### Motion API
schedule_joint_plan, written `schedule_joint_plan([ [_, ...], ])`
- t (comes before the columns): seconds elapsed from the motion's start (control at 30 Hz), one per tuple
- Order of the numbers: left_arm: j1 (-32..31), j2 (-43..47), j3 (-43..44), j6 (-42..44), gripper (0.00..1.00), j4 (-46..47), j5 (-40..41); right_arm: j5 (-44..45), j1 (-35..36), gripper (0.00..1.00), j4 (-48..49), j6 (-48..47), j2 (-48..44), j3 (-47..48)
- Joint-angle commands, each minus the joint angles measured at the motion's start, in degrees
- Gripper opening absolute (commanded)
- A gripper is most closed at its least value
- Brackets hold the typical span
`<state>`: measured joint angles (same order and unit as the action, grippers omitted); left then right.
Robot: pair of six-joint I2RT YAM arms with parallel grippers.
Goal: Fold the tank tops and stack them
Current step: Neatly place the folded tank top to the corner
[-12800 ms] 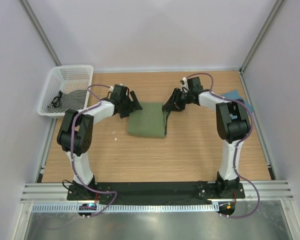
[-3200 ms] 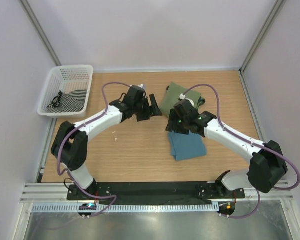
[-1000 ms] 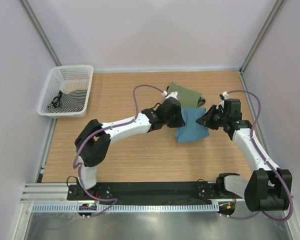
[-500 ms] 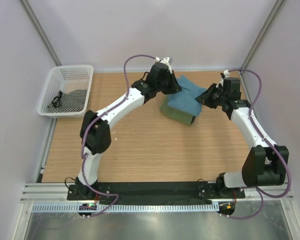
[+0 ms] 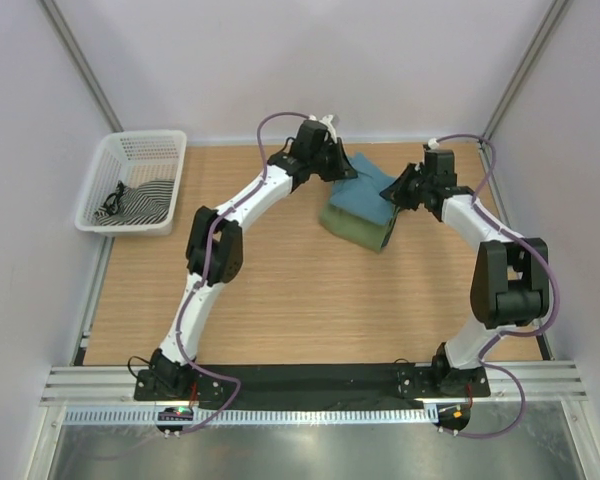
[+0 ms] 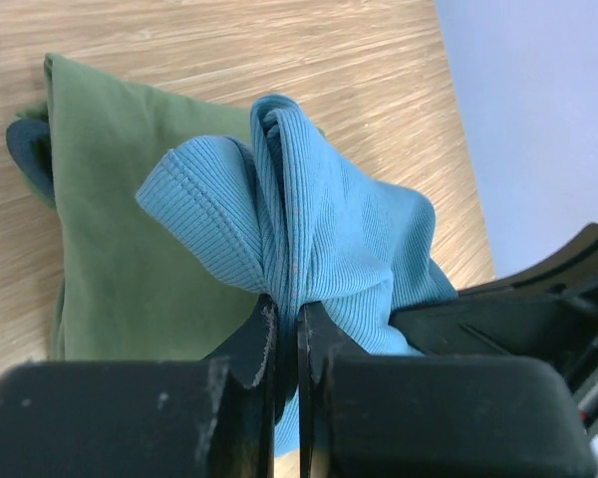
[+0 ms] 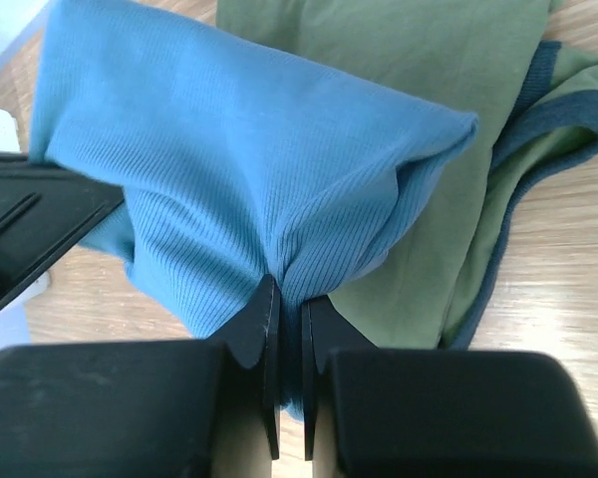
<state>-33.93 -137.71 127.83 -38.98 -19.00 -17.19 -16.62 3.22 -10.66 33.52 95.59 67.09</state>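
The folded teal-blue tank top (image 5: pixel 369 187) is stretched between both grippers over the folded olive-green tank top (image 5: pixel 352 224) at the table's back right. My left gripper (image 5: pixel 342 172) is shut on the blue top's left edge (image 6: pixel 279 249). My right gripper (image 5: pixel 397 193) is shut on its right edge (image 7: pixel 269 199). In the left wrist view the green top (image 6: pixel 130 249) lies under the bunched blue cloth. The right wrist view shows the green top (image 7: pixel 448 219) with its navy trim (image 7: pixel 563 119) beneath the blue one. I cannot tell whether the blue top rests on the green one or hangs just above it.
A white basket (image 5: pixel 108 170) with a striped cloth (image 5: pixel 140 200) in it stands at the table's back left corner. Grey walls close in the back and both sides. The right wall (image 5: pixel 570 180) is near the right arm.
Both grippers have carried the blue top from the table's middle to the back, over the green top. In the last half second they shifted only slightly.
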Motion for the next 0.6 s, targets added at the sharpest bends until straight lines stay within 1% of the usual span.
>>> schedule_joint_plan([
  [0.0,1.76,-2.64,3.65,-2.23,0.00,3.98,-3.02,1.85,1.08,0.01,2.83,0.32,0.21,0.68],
  [0.2,2.47,-7.12,4.18,-4.69,0.00,3.46,-3.73,3.61,2.23,0.02,5.47,1.11,2.84,-3.36],
  [0.23,2.73,-7.57,4.18,-4.87,0.00,3.01,-3.73,4.22,2.23,0.05,6.25,1.11,4.41,-3.80],
  [0.27,2.91,-7.92,4.09,-4.96,0.01,2.57,-3.47,4.84,2.23,0.12,6.26,0.94,5.39,-4.07],
  [0.3,3.08,-8.62,4.18,-4.88,0.02,1.52,-3.29,4.84,1.79,0.16,6.17,0.85,6.61,-3.99],
  [0.33,3.26,-8.89,4.09,-4.61,0.08,0.99,-2.77,4.24,1.61,0.21,6.61,0.85,7.58,-4.07],
  [0.37,3.26,-9.15,4.18,-4.35,0.14,-0.14,-2.50,3.88,1.44,0.36,6.61,1.02,9.25,-4.07],
  [0.4,3.35,-9.24,4.36,-3.57,0.32,-0.85,-2.32,4.05,1.26,0.42,6.61,1.20,9.61,-4.07],
  [0.43,3.35,-9.24,4.44,-3.12,0.40,-1.64,-2.15,4.23,1.26,0.48,6.70,1.46,9.70,-4.51],
  [0.47,3.35,-8.98,4.53,-2.77,0.48,-2.17,-2.15,5.27,1.35,0.52,6.70,1.46,8.92,-5.03],
  [0.5,3.26,-8.20,4.36,-1.81,0.58,-2.96,-2.23,6.15,1.26,0.57,6.53,1.55,8.21,-5.56],
  [0.57,3.26,-6.88,4.18,-0.75,0.64,-3.75,-2.06,8.35,1.17,0.63,6.00,1.46,5.85,-6.71],
])
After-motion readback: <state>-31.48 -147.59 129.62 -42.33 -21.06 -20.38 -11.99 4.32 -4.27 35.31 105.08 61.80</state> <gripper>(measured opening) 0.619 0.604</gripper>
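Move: The folded green tank top lies under both of my hands, its middle about 3 cm to the right of my left hand, 3 cm nearer me and 12 cm below. From my right hand its middle is level, some 6 cm left and 11 cm down. The blue tank top hangs pinched between my hands, its middle about 3 cm right of, 3 cm back from and 5 cm below the left one. I lower both hands together almost straight down, about 10 cm each, tipping the fingers down by roughly 10 degrees as I bring the held blue tank top onto the green one. Near the bottom, still sinking, I spread both grippers from their pinch to a bit over half open, the right starting slightly sooner, and let go of the cloth. ##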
